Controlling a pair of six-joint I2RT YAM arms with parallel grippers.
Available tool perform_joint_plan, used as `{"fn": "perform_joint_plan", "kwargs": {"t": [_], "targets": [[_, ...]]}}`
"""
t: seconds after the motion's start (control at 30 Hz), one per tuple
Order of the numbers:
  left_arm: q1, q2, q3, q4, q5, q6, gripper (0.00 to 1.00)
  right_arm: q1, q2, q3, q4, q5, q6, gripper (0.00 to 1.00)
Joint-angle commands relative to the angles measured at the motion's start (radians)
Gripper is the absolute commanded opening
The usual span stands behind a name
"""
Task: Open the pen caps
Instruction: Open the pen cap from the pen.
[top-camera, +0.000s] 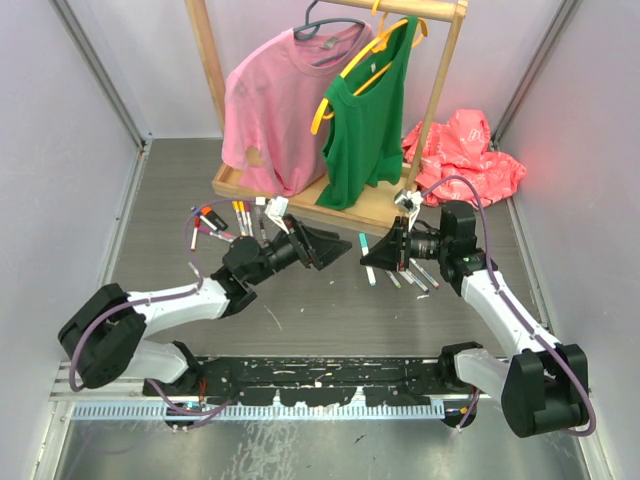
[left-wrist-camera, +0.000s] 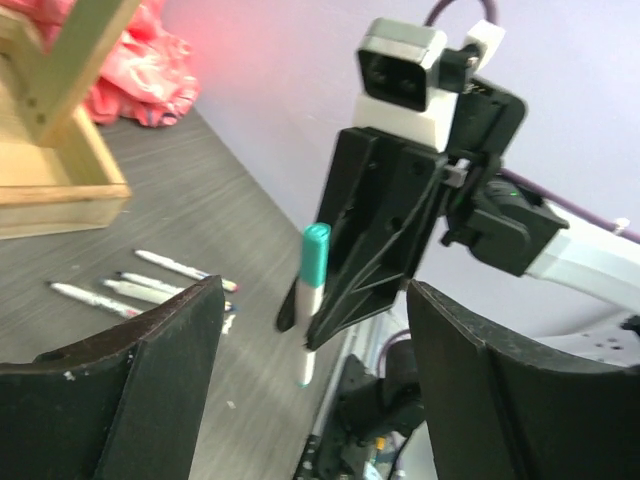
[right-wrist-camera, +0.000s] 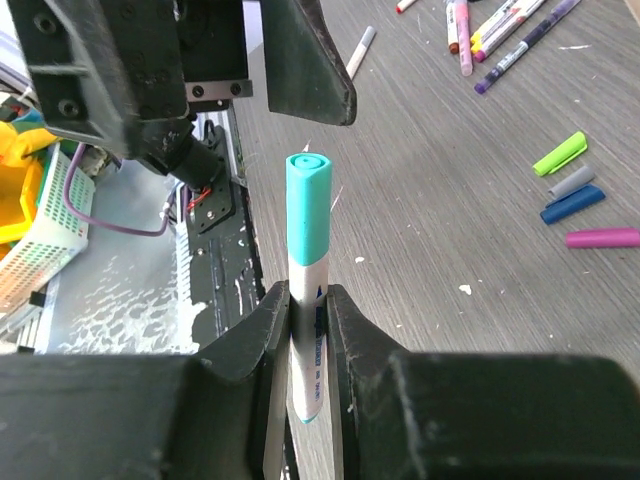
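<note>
My right gripper (right-wrist-camera: 310, 295) is shut on the white barrel of a marker (right-wrist-camera: 308, 345), which stands upright with its teal pen cap (right-wrist-camera: 308, 210) still on. From above, that gripper (top-camera: 372, 258) and marker (top-camera: 367, 262) hang over mid-table. My left gripper (top-camera: 325, 246) faces it from the left, open; its fingers (left-wrist-camera: 165, 370) frame the teal cap (left-wrist-camera: 315, 255) without touching it. Loose pen caps lie on the table: green (right-wrist-camera: 560, 153), grey (right-wrist-camera: 570, 183), blue (right-wrist-camera: 572, 203) and pink (right-wrist-camera: 602, 237).
More markers lie in a pile at back left (top-camera: 215, 220) and beside my right arm (top-camera: 415, 275). A wooden clothes rack base (top-camera: 375, 210) carries a pink shirt (top-camera: 275, 110) and a green top (top-camera: 370, 120). A red bag (top-camera: 465, 150) sits at back right.
</note>
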Motion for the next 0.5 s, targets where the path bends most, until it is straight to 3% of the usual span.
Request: {"fn": "perform_joint_plan", "kwargs": {"t": [0.0, 0.47], "targets": [[0.008, 0.051, 0.104, 0.037, 0.14, -0.079, 0.72, -0.006, 0.01, 0.05, -0.035, -0.044, -0.061, 0.01], [0.008, 0.203, 0.224, 0.023, 0.203, -0.146, 0.45, -0.004, 0.012, 0.053, -0.049, -0.044, -0.072, 0.01]]}}
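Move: The teal cap of the pen held in the right hand is some 7 cm to the left hand's right, about 2 cm ahead and nearly level with it. From the right hand's grip, that cap is roughly 3 cm ahead and 4 cm up. On the table some 18 cm below the left hand, loose caps lie about 8 cm ahead and 1 cm right, uncapped pens roughly 27 cm right and 5 cm ahead. Rightward goes the left hand, about 4.5 cm towards the teal cap, arching up a centimetre or so and sinking back while it turns some 10 degrees clockwise. Its open fingers narrow by over a third on the way but stay apart, not yet gripping. The right hand keeps its pinch on the white pen body, settling about a centimetre lower. ##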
